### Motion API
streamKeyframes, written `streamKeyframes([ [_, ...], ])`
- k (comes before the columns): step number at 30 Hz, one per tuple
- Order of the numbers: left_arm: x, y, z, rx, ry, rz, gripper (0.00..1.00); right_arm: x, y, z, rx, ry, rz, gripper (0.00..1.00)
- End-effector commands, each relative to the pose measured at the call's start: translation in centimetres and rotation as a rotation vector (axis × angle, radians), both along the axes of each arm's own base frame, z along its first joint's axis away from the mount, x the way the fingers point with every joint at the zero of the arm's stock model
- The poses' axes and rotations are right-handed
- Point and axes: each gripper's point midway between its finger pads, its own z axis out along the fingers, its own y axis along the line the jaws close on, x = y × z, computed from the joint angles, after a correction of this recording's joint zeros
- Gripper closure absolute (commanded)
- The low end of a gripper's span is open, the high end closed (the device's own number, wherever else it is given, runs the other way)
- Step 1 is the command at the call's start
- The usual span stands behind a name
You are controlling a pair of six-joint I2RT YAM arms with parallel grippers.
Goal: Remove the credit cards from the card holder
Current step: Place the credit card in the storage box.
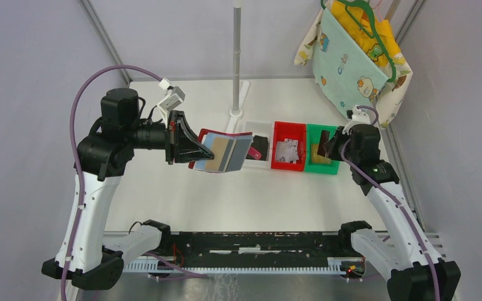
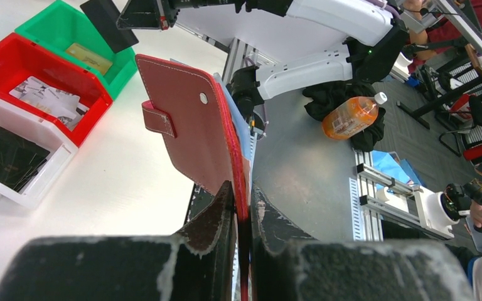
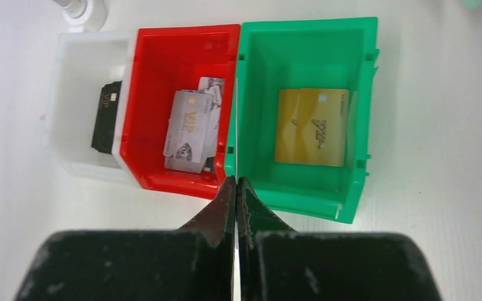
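Note:
The red card holder [image 1: 208, 135] hangs open above the table centre, and my left gripper [image 1: 193, 150] is shut on its left edge. Its inner side faces up, showing a tan credit card [image 1: 217, 150] and a grey-blue one [image 1: 235, 153] still in the pockets. In the left wrist view the holder's glossy red outside [image 2: 188, 125], with its strap and snap, rises from between my fingers [image 2: 216, 219]; the left gripper [image 2: 243, 197] pinches its edge. My right gripper [image 3: 236, 183] is shut on a dark card, hovering over the green bin.
Three bins stand in a row: white [image 3: 81, 63] with a black card, red [image 3: 182, 44] with silver cards [image 3: 188, 128], green [image 3: 307, 37] with gold cards [image 3: 312, 125]. A metal pole [image 1: 236, 63] stands behind them. A cloth bag [image 1: 351, 56] hangs at the back right.

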Motion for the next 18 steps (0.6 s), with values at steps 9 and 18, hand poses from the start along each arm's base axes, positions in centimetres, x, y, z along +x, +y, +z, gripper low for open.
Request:
streamKeyframes([
  [9,-0.8,0.3,1.8,-0.023,-0.116,-0.011,0.98,1.7,7.8,2.6,0.229,-0.092,0.27,1.0],
  [18,-1.2,0.4,1.8,-0.025,-0.124,-0.01,0.98,3.2,16.8,1.0,0.271,-0.004,0.396,1.0],
])
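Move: My right hand already pinches a black card. The white box with the black cards is about 20 cm to its left, 10 cm farther out and 15 cm below. The red box lies about 8 cm left and the green box 5 cm right of the hand, both 10 cm ahead and equally low. From my left hand, still on the card holder, the white box is roughly 26 cm ahead, 14 cm right and 38 cm below. After easing to a stop near the green box, I swing my right hand about 14 cm left past the red box, towards the white one, staying almost level with only a slight sink. As I go, the wrist yaws some 20 degrees counter-clockwise and its left side lifts a little; my fingers stay shut on the black card. ##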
